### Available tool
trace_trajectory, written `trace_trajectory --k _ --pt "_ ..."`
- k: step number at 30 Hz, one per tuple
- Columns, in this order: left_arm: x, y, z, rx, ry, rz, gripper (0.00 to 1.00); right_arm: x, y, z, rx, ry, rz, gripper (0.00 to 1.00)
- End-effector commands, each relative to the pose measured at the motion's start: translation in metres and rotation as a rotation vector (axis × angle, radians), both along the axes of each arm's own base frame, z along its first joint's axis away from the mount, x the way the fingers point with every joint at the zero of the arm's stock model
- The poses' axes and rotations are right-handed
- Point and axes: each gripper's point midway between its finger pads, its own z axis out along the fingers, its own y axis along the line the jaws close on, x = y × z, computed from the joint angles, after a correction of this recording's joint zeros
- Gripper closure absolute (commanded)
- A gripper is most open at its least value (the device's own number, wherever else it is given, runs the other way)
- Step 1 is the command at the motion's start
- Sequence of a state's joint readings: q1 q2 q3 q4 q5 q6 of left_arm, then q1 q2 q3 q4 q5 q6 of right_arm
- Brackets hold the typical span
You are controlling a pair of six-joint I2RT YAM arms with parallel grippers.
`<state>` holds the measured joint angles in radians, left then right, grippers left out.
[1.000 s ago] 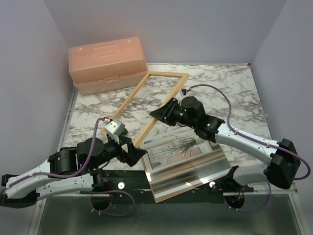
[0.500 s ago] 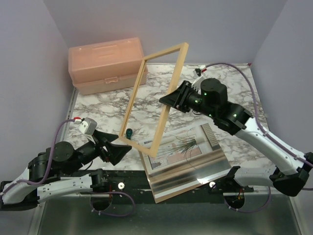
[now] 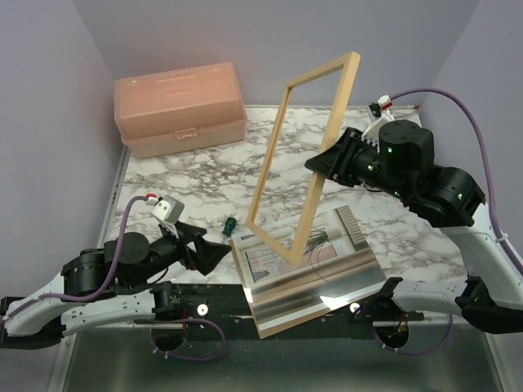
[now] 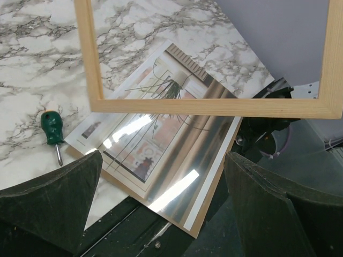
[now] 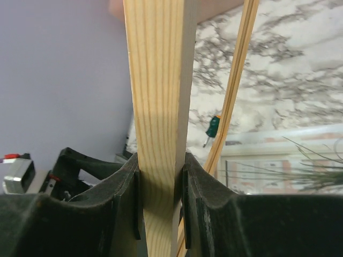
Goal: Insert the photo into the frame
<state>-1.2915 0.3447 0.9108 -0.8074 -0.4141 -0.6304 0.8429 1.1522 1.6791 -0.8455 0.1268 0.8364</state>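
Observation:
My right gripper (image 3: 323, 166) is shut on one long bar of the light-wood frame (image 3: 341, 106) and holds it nearly upright above the table, its low end over the photo. In the right wrist view the bar (image 5: 158, 80) is clamped between both pads of my right gripper (image 5: 159, 166). The photo (image 3: 335, 237), a spiky plant print, lies flat at the near edge under a reflective glass sheet (image 3: 319, 286). It also shows in the left wrist view (image 4: 144, 134) and the right wrist view (image 5: 300, 160). My left gripper (image 3: 216, 255) is open and empty, left of the photo. In its own view my left gripper (image 4: 163, 158) faces the frame's lower bar (image 4: 225, 106).
A peach toolbox (image 3: 180, 106) stands at the back left. A small green-handled screwdriver (image 3: 230, 225) lies on the marble just left of the photo, also in the left wrist view (image 4: 51, 128). A brown backing board (image 3: 278, 327) sticks out under the glass past the table's near edge.
My right gripper has raised the frame from tilted above the table to nearly upright and carried it right. My left gripper has come off the frame's near corner and stays open. The screwdriver has come into clearer view.

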Motion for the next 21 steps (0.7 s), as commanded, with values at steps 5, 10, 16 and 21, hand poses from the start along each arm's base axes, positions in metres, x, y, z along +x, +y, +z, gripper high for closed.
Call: trace_trajectory --k 5,10,16,21 --pt "-0.004 -0.03 0.002 0.059 0.086 -0.043 0.02 0.002 -0.024 -0.023 -0.294 0.061 -0.015 1.0" --pt "-0.005 -0.051 -0.002 0.103 0.164 -0.05 0.01 0.006 -0.008 -0.04 -0.362 0.115 0.047 1.0" --pt "-0.003 -0.064 -0.009 0.125 0.234 -0.06 0.01 0.013 0.014 -0.061 -0.422 0.183 0.133 0.99" --pt "0.006 -0.065 -0.018 0.077 0.313 -0.052 0.02 0.024 0.02 -0.07 -0.454 0.215 0.152 0.99"
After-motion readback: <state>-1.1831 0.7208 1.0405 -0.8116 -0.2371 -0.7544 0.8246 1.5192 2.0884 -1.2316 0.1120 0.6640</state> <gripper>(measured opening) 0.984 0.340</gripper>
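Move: The right hand already grips one long side of the frame; the photo lies about 40 cm below it, some 7 cm back and roughly level sideways. The green screwdriver is on the table about 6 cm ahead of that hand and 24 cm to its left. From the open left hand, the photo is roughly 6 cm ahead, 23 cm to the right and 28 cm down. Right hand rolls the gripped frame 20 degrees above the photo, sinking 5 cm; open left goes 6 cm right. ##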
